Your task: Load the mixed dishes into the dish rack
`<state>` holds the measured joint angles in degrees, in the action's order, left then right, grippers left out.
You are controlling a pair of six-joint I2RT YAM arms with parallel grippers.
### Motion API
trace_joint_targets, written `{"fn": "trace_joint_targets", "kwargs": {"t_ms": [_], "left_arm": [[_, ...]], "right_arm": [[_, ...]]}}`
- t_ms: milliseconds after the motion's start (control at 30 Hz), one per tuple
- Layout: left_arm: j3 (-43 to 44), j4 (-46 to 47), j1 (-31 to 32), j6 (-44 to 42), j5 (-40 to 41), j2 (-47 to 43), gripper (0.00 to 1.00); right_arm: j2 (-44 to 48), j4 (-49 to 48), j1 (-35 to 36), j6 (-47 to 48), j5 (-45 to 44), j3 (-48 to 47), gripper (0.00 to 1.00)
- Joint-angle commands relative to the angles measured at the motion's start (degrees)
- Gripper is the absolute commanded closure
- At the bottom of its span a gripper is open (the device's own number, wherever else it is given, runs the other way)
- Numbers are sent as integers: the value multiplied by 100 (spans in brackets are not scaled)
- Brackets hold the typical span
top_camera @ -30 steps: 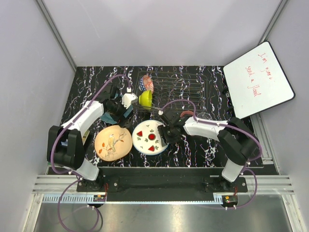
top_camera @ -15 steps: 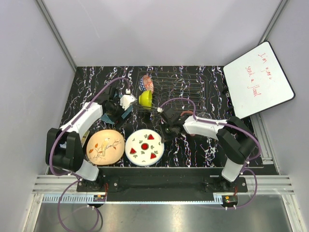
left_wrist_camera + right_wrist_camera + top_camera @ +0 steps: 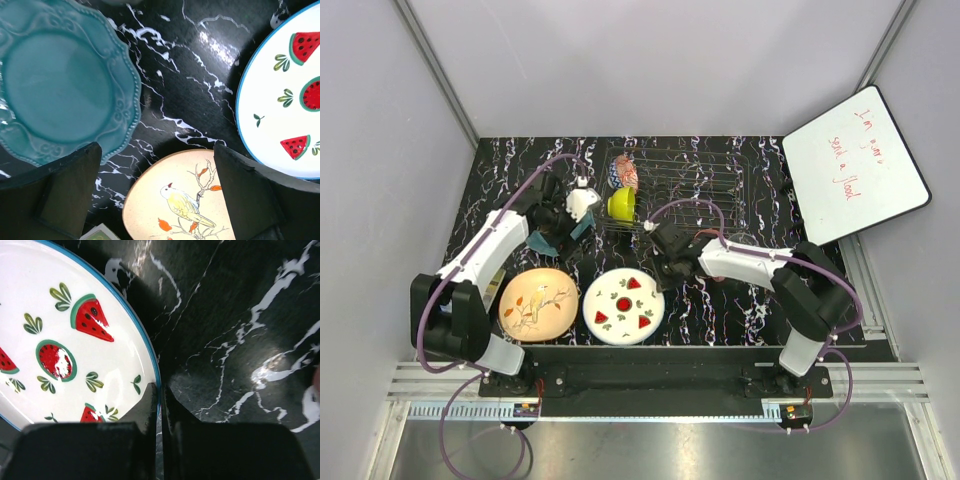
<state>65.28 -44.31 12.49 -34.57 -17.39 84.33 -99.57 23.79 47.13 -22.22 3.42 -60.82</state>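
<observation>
The white plate with red slices (image 3: pixel 622 307) lies at the front centre. My right gripper (image 3: pixel 663 268) is shut on its blue rim (image 3: pixel 158 382) at the plate's back right, one finger inside and one outside. The peach floral plate (image 3: pixel 538 303) lies to its left. My left gripper (image 3: pixel 563 232) is open and empty above the table (image 3: pixel 156 150), between the teal plate (image 3: pixel 55 85) and the peach plate (image 3: pixel 175 200). The dish rack (image 3: pixel 705 180) stands at the back, holding the lime-yellow bowl (image 3: pixel 621 204) and the red patterned bowl (image 3: pixel 626 172).
A clear glass (image 3: pixel 742 240) stands right of my right arm, with a pinkish thing (image 3: pixel 706 234) mostly hidden beside the arm. The white board with red writing (image 3: pixel 855 165) leans at the back right. A book corner (image 3: pixel 97 234) lies near the peach plate.
The white plate has slid toward the front and turned a little with my right gripper on its rim. The peach plate has shifted left. My left gripper has moved slightly back.
</observation>
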Motion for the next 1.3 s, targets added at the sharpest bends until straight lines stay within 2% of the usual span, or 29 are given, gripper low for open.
{"fn": "trace_joint_targets", "kwargs": {"t_ms": [0,400,833,967,1267], "left_arm": [[416,-24,-1,117,-151,-286,2],[705,-33,-309,468,-353,-102,2],[811,-16,-432,521,-484,66,3],[864,-16,-432,652,-687,170,3],[882,11,-458,653,-608,241,3]], "right_arm": [[482,108,6,490,-955,-571,100],[729,258,68,1694,-2178,-1564,100],[843,328,595,2608,-3030,-1618,100],[799,284,850,2801,-3374,-1819,100],[1036,214,911,3460,-3848,-2373,100]]}}
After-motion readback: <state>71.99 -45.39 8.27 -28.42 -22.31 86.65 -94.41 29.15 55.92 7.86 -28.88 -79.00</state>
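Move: The right hand already pinches the watermelon plate by its right rim, low over the table. The dish rack it is bound for has its middle about 23 cm ahead, 2 cm to the right and roughly 3 cm higher. The green bowl in the rack is some 18 cm ahead and 9 cm left, the pink mug 6 cm ahead and 9 cm right. From the left hand, the rack lies about 15 cm ahead, 25 cm right and 5 cm lower. Keeping its pinch on the watermelon plate's rim, the right hand lifts it steeply up and forward towards the rack's near side, climbing about 15 cm in all with some 8 cm of forward travel gained early, then easing back slightly and drifting a little left as it goes on rising. Throughout, the wrist tips the fingers up and forward by some 40 degrees, lowers the hand's left side and turns a little counter-clockwise, while the open, empty left hand rises and shifts forward a few centimetres. ##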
